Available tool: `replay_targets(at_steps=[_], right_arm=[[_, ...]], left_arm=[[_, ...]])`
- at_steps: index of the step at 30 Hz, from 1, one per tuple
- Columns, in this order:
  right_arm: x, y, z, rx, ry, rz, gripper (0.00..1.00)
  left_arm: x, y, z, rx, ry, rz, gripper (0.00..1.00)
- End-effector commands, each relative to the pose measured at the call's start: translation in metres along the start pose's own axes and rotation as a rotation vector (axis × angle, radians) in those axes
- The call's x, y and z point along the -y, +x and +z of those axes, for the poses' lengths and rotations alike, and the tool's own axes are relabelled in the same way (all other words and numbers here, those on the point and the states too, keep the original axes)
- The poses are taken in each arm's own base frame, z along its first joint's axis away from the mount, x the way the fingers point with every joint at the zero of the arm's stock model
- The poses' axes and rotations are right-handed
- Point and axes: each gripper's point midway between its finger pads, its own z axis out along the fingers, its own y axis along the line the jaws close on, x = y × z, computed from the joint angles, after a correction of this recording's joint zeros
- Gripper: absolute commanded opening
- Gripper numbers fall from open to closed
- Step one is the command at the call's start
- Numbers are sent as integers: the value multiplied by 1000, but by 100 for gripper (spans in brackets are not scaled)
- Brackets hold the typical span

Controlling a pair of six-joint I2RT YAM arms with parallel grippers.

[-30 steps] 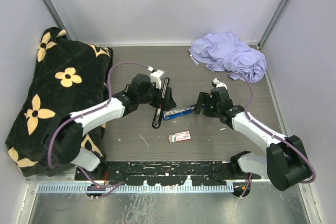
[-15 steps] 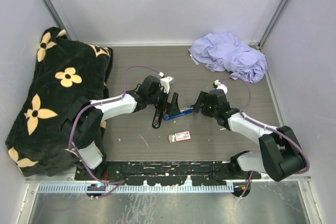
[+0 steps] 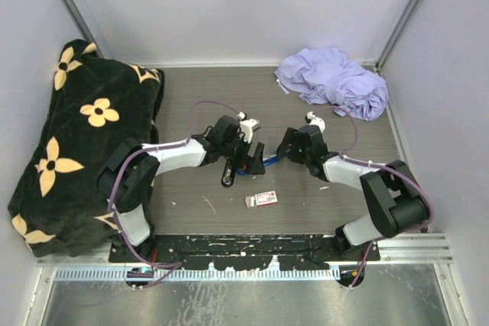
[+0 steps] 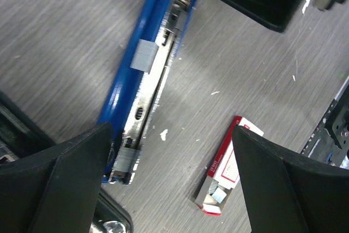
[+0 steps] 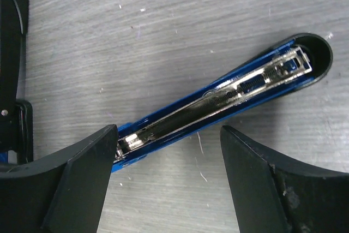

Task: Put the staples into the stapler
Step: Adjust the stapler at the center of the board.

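Observation:
A blue stapler lies open on the table with its metal staple channel facing up; the channel also runs diagonally through the right wrist view. The staples are a small white and red box lying nearer the arms, and its open end shows in the left wrist view. My left gripper hovers open over the stapler's left end, with the box partly behind its right finger in that view. My right gripper is open over the stapler's right end, touching nothing.
A black stapler lies just left of the blue one. A black blanket with yellow flowers fills the left side. A lilac cloth is bunched at the back right. Grey walls close in the table.
Both grippers have come in over the blue stapler, the left from the left and the right from the right. The right jaws have narrowed slightly. The stapler and box have not moved.

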Motion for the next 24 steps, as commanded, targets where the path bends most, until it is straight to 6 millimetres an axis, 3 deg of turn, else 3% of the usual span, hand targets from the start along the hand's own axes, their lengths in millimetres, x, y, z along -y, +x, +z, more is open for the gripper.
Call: replay_targets(at_steps=[1, 11, 18, 24], right_arm=[[-18, -41, 13, 108, -35, -11, 81], [-28, -57, 38, 87, -65, -59, 79], [-30, -70, 36, 90, -67, -90, 78], [-24, -84, 21, 108, -37, -102, 78]], left_arm=[[22, -12, 2, 22, 69, 39, 92], [48, -2, 7, 15, 173, 7, 92], [70, -9, 13, 59, 287, -28, 92], [56, -28, 7, 129, 162, -19, 91]])
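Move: The opened blue stapler lies slantwise between the hands: its middle is about 4 cm ahead and 7 cm right of the left hand, and some 3 cm left of and level with the right, low beneath both. From the left hand, the staple box is roughly 7 cm back and 2 cm right, and the black stapler 5 cm ahead and 6 cm left. From the right hand, the box is about 14 cm back and 8 cm left. Work both open grippers against the blue stapler in opposite senses: push the right one forward about 6 cm, its left finger on the stapler near the hinge, while the left one goes about 4 cm right and 3 cm back, its forward finger at the near end. Let both rise a centimetre late on, the left wrist tilting some 10 degrees. ##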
